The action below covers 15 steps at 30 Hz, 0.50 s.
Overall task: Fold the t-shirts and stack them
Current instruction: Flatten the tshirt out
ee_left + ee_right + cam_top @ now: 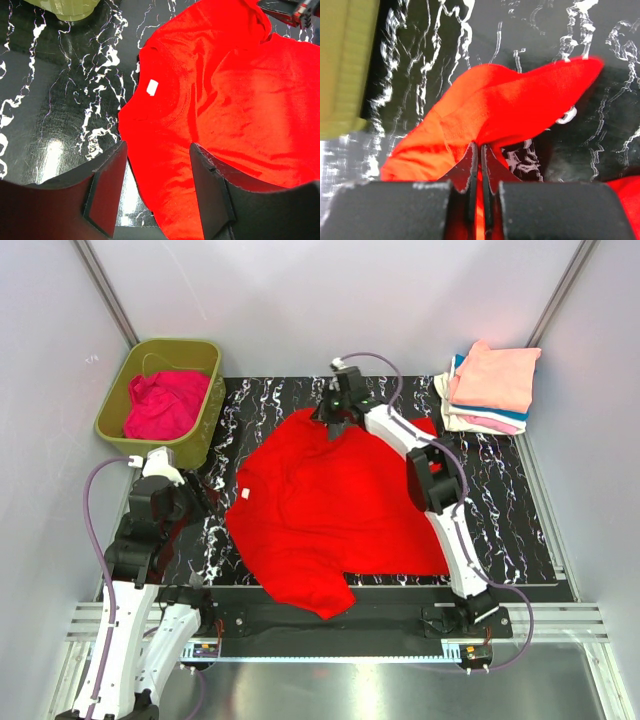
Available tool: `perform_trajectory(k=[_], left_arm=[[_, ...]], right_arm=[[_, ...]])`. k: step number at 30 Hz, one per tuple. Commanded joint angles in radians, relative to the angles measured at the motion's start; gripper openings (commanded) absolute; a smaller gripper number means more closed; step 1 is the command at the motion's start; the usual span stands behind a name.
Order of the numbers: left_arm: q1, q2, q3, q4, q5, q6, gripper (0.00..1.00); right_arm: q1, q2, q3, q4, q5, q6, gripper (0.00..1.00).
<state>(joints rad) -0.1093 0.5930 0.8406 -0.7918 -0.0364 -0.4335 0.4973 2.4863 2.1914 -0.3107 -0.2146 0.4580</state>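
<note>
A bright red t-shirt (340, 505) lies spread on the black marbled mat, collar and white label (152, 86) toward the left. My right gripper (333, 422) is at the shirt's far edge, shut on a fold of its red cloth (510, 100), which bunches up just past the closed tips (481, 147). Hovering over the shirt's left edge near the collar, my left gripper (159, 150) stands open with nothing between its fingers. A magenta-pink t-shirt (165, 405) lies crumpled in the tub. Folded t-shirts (490, 390), peach on top, are stacked at the back right.
The olive-green tub (205, 415) stands at the back left, off the mat's corner, and its wall (345, 65) is close to my left gripper. Grey walls close in both sides and the back. A metal rail (320, 625) runs along the near edge.
</note>
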Motion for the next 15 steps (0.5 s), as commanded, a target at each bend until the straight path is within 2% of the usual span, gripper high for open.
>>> perform_trajectory(k=[1,2,3,4,5,6,7,8,9,11,13,14,15], left_arm=[[0.005,0.001,-0.006,0.045,0.021,0.018,0.58],[0.005,0.001,-0.006,0.046,0.024,0.019,0.58],[0.005,-0.001,-0.006,0.046,0.024,0.018,0.58],[0.005,0.001,-0.006,0.046,0.024,0.018,0.58],[0.005,-0.001,-0.006,0.048,0.026,0.019,0.58],[0.005,-0.001,-0.006,0.046,0.027,0.018,0.58],[0.005,-0.001,-0.006,0.046,0.026,0.019,0.58],[0.007,-0.002,-0.006,0.046,0.027,0.018,0.58],[0.007,-0.002,-0.006,0.046,0.027,0.018,0.58],[0.007,-0.002,-0.008,0.048,0.027,0.018,0.58],[0.007,-0.002,-0.008,0.048,0.026,0.018,0.58],[0.007,-0.002,-0.006,0.048,0.026,0.019,0.58],[0.007,-0.001,-0.008,0.048,0.027,0.018,0.57]], right_arm=[[-0.133,-0.058,-0.176,0.298,-0.299,0.293,0.04],[-0.196,-0.04,-0.217,0.514,-0.371,0.395,0.06],[-0.233,0.032,-0.276,0.638,-0.432,0.644,0.12],[-0.261,0.084,-0.285,0.771,-0.542,0.788,0.16],[-0.284,0.148,-0.277,1.064,-0.584,0.939,0.2],[-0.319,0.28,-0.253,1.202,-0.607,1.21,0.24],[-0.33,0.337,-0.166,1.298,-0.636,1.31,0.31],[-0.336,0.386,-0.113,1.39,-0.65,1.381,0.34],[-0.342,0.434,-0.038,1.389,-0.669,1.433,0.36],[-0.339,0.415,-0.028,1.284,-0.721,1.379,0.46],[-0.342,0.308,-0.108,1.16,-0.72,1.196,0.57],[-0.344,0.268,-0.137,1.024,-0.712,1.127,0.58],[-0.347,0.182,-0.2,0.968,-0.698,1.007,0.59]])
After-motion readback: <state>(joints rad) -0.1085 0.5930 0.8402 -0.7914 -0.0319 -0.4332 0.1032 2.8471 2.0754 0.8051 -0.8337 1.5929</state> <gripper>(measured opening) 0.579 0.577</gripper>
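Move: Between the right hand's closed tips is the t-shirt's far-left sleeve, some 8 cm above the table. From this hand the shirt's far right corner lies about 25 cm right and level with it. The folded stack is about 42 cm right and 6 cm ahead; the white collar tag is about 18 cm left and 17 cm back. From the left hand the pinched sleeve is about 32 cm ahead, 30 cm right and 12 cm lower. Letting go of the sleeve, the right hand opens its fingers to a bit over half while sweeping right about 14 cm and forward some 8 cm, fast, towards the shirt's far right corner and the folded stack. The wrist rolls some 60 degrees, left side up, so that the fingers swing from slanting down to roughly level. ##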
